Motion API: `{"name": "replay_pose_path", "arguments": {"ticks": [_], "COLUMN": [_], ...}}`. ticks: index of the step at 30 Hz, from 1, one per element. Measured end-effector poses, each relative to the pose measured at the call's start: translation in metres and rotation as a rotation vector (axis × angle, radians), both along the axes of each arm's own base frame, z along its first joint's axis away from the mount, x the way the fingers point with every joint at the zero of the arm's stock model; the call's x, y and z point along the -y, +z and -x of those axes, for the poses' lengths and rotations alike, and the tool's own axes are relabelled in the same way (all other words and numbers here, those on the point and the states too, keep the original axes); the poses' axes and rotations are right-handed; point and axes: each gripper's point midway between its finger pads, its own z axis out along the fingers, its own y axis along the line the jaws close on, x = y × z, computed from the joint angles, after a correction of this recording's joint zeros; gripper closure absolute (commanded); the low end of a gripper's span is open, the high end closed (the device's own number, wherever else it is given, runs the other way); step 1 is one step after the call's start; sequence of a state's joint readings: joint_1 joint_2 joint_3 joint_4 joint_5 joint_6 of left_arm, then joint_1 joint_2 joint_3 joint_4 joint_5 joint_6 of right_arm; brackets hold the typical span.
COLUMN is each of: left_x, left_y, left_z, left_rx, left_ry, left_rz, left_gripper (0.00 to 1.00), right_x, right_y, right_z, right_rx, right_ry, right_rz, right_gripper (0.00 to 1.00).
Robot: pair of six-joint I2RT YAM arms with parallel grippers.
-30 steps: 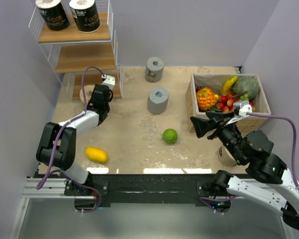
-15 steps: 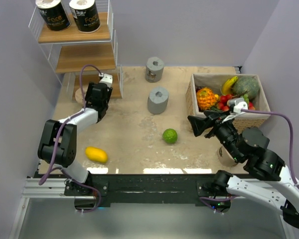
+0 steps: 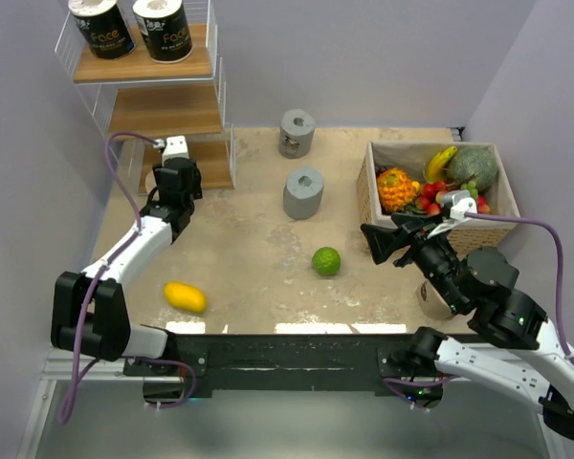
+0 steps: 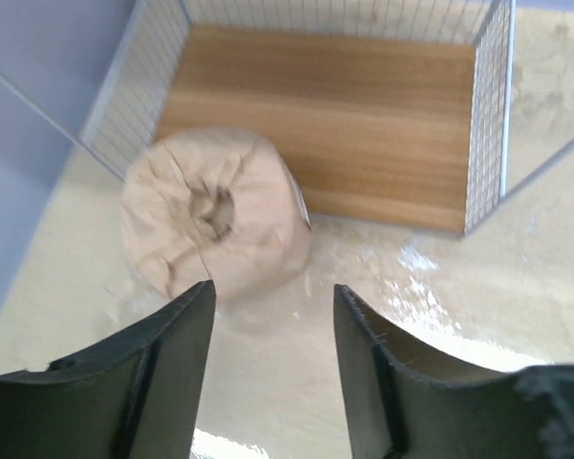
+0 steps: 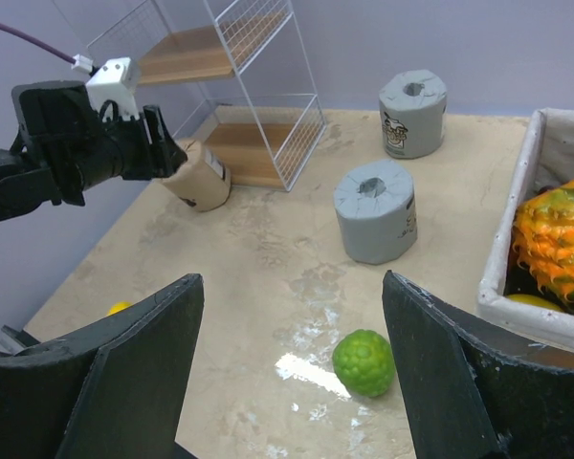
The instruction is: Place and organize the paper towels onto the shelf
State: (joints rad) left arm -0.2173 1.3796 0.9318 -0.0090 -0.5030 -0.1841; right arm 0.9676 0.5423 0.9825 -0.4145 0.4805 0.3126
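The tan paper towel roll [image 4: 210, 212] stands on the table just in front of the shelf's [image 3: 163, 110] lowest board [image 4: 364, 124], at its left end. My left gripper [image 4: 273, 290] hovers just short of it, open, with only bare table between the fingers. From the right wrist view the same tan roll [image 5: 199, 178] shows beside the left gripper [image 5: 165, 145]. Two grey rolls [image 3: 304, 191] [image 3: 297, 132] stand mid-table. Two black rolls [image 3: 100, 27] [image 3: 163, 27] sit on the top tier. My right gripper [image 3: 375, 241] hangs open and empty above the table.
A green fruit [image 3: 326, 260] lies mid-table and a yellow fruit [image 3: 185, 296] near the front left. A wicker basket [image 3: 375, 158] of fruit stands at the right. A tan object [image 3: 427, 293] is partly hidden under the right arm.
The left jaws have come off the tan roll, which now stands free by the shelf. The left arm has swung left and back a little. The right arm has barely shifted.
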Motion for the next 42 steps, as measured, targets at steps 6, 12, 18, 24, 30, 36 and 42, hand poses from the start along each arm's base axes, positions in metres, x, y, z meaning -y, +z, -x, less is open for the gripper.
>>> {"name": "replay_pose_path", "arguments": {"ticks": [6, 12, 18, 24, 30, 36, 42], "left_x": [0.012, 0.012, 0.0, 0.007, 0.013, 0.004, -0.005], "left_y": [-0.03, -0.053, -0.088, -0.097, -0.103, -0.088, -0.096], "left_z": [0.016, 0.028, 0.027, 0.023, 0.023, 0.014, 0.012], "left_rx": [-0.103, -0.189, -0.324, -0.394, -0.439, -0.423, -0.489], "left_ry": [-0.003, 0.027, 0.061, 0.016, -0.072, -0.083, -0.136], "left_rz": [0.163, 0.19, 0.053, -0.237, -0.458, -0.597, -0.694], "left_gripper": [0.58, 0.66, 0.66, 0.75, 0.94, 0.99, 1.0], "right_x": [0.004, 0.004, 0.003, 0.002, 0.007, 0.01, 0.009], "right_y": [-0.002, -0.004, -0.001, -0.001, 0.002, 0.002, 0.002], "right_z": [0.003, 0.003, 0.003, 0.002, 0.005, 0.006, 0.004], "right_rx": [0.006, 0.005, 0.013, 0.017, 0.032, 0.048, 0.057], "right_ry": [0.001, 0.001, 0.005, 0.005, 0.002, -0.001, -0.006], "right_rz": [-0.009, -0.009, -0.02, -0.024, -0.043, -0.033, -0.018], "right_gripper": [0.21, 0.21, 0.21, 0.21, 0.21, 0.21, 0.21]}}
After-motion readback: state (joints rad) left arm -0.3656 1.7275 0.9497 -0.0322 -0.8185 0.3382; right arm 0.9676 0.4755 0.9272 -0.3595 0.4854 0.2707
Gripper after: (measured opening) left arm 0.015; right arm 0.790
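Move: The brown paper towel roll I just let go stands about 6 cm ahead of my left hand, 4 cm to its left and some 12 cm below. The bottom shelf's middle is roughly 9 cm beyond the roll and 5 cm to its right. The yellow mango lies about 20 cm behind my left hand and 3 cm to its right; the nearer grey roll is some 34 cm to its right and 4 cm ahead. From my idle right hand the brown roll is about 28 cm ahead, 49 cm left and 31 cm below. I bring my empty left hand down about 10 cm beside the brown roll, first easing back nearly 3 cm, then creeping partly forward again near the bottom. On the way I shut the half-open fingers completely and, after a small roll the other way, roll the wrist some 40 degrees left side up, so the closed tips come close to the roll's near right side, pointing forward, left and down. ##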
